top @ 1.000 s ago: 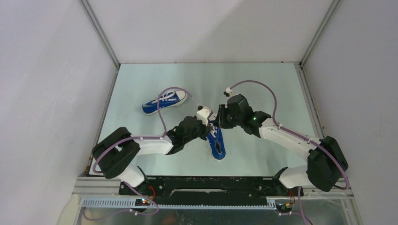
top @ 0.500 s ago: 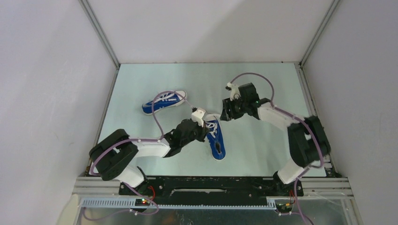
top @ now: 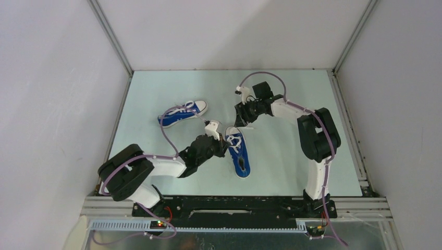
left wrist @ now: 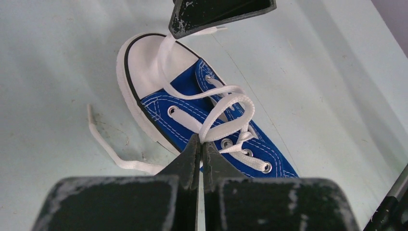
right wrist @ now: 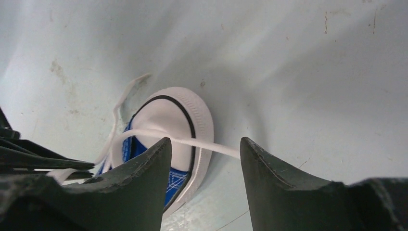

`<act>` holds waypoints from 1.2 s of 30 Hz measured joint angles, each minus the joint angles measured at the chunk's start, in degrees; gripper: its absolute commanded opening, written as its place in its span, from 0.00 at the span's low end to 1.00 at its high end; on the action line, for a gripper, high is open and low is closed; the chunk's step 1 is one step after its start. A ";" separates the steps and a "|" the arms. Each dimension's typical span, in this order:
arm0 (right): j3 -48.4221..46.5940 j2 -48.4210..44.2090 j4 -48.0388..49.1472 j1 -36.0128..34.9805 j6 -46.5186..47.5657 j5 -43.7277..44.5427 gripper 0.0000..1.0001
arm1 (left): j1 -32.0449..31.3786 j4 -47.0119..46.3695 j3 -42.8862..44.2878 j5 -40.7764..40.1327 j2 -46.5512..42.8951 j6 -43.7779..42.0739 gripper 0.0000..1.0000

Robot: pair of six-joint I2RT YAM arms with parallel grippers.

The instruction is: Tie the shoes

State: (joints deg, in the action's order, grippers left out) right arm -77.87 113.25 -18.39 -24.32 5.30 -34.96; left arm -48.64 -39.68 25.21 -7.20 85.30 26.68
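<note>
Two blue shoes with white laces lie on the table: one (top: 182, 113) at the far left, the other (top: 241, 159) in the middle with its white toe cap (left wrist: 149, 62) pointing away from the arm bases. My left gripper (left wrist: 202, 142) is shut on a loop of the middle shoe's lace (left wrist: 230, 107) above the eyelets. My right gripper (right wrist: 204, 147) hangs open just beyond that toe cap (right wrist: 179, 118). A slack strand of the lace (right wrist: 211, 144) runs across the gap between its fingers. In the top view the left gripper (top: 225, 141) and right gripper (top: 241, 121) stand close together.
A loose lace end (left wrist: 109, 149) trails on the pale green table (top: 292, 156) left of the middle shoe. One finger of the right gripper (left wrist: 221, 13) hangs above the toe cap in the left wrist view. White walls enclose the table on three sides.
The right gripper has opened and drawn back to the far side, its arm folding upright. The left gripper has slid slightly left, still pinching the lace loop.
</note>
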 measured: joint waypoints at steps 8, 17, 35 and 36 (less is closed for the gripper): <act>-4.98 4.37 -4.04 -1.75 4.15 0.15 0.51 | 0.79 -1.57 -1.22 -0.07 -0.94 1.75 0.00; -5.55 4.94 -6.27 -2.16 7.04 -3.30 0.43 | 1.16 -1.77 -1.22 0.00 -0.96 1.86 0.00; -1.86 0.52 -4.13 -1.38 2.73 -1.66 0.01 | 1.53 -0.96 -0.92 0.50 -0.68 1.33 0.00; -1.14 -0.79 -4.17 -1.38 2.19 -1.33 0.01 | 1.53 -0.59 -0.61 0.59 -0.55 1.27 0.00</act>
State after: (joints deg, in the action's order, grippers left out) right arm -79.00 112.46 -22.57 -25.69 7.49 -36.29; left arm -47.11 -40.27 24.60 -6.61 84.75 27.94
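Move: The white lace strand crossing the toe cap runs between the right hand's open fingers, its near part about 1 cm back, 1 cm left and 2 cm below. The toe cap is 3 cm back, 2 cm left, the shoe's middle some 11 cm back and 1 cm right, and the loop in the left fingers 11 cm back, 4 cm left. From the left hand that strand lies about 10 cm ahead, 3 cm right, slightly lower. The lace strand over the toe cap is caught between the right fingers: that hand goes about 2 cm left and sinks 1.5 cm onto it, easing back a little and turning some 10 degrees counter-clockwise. Its fingers then shut from half open, pinching the strand, and the hand lifts about 2 cm, drifting right. The left hand stays nearly in place, keeping its loop pinched over the shoe. ##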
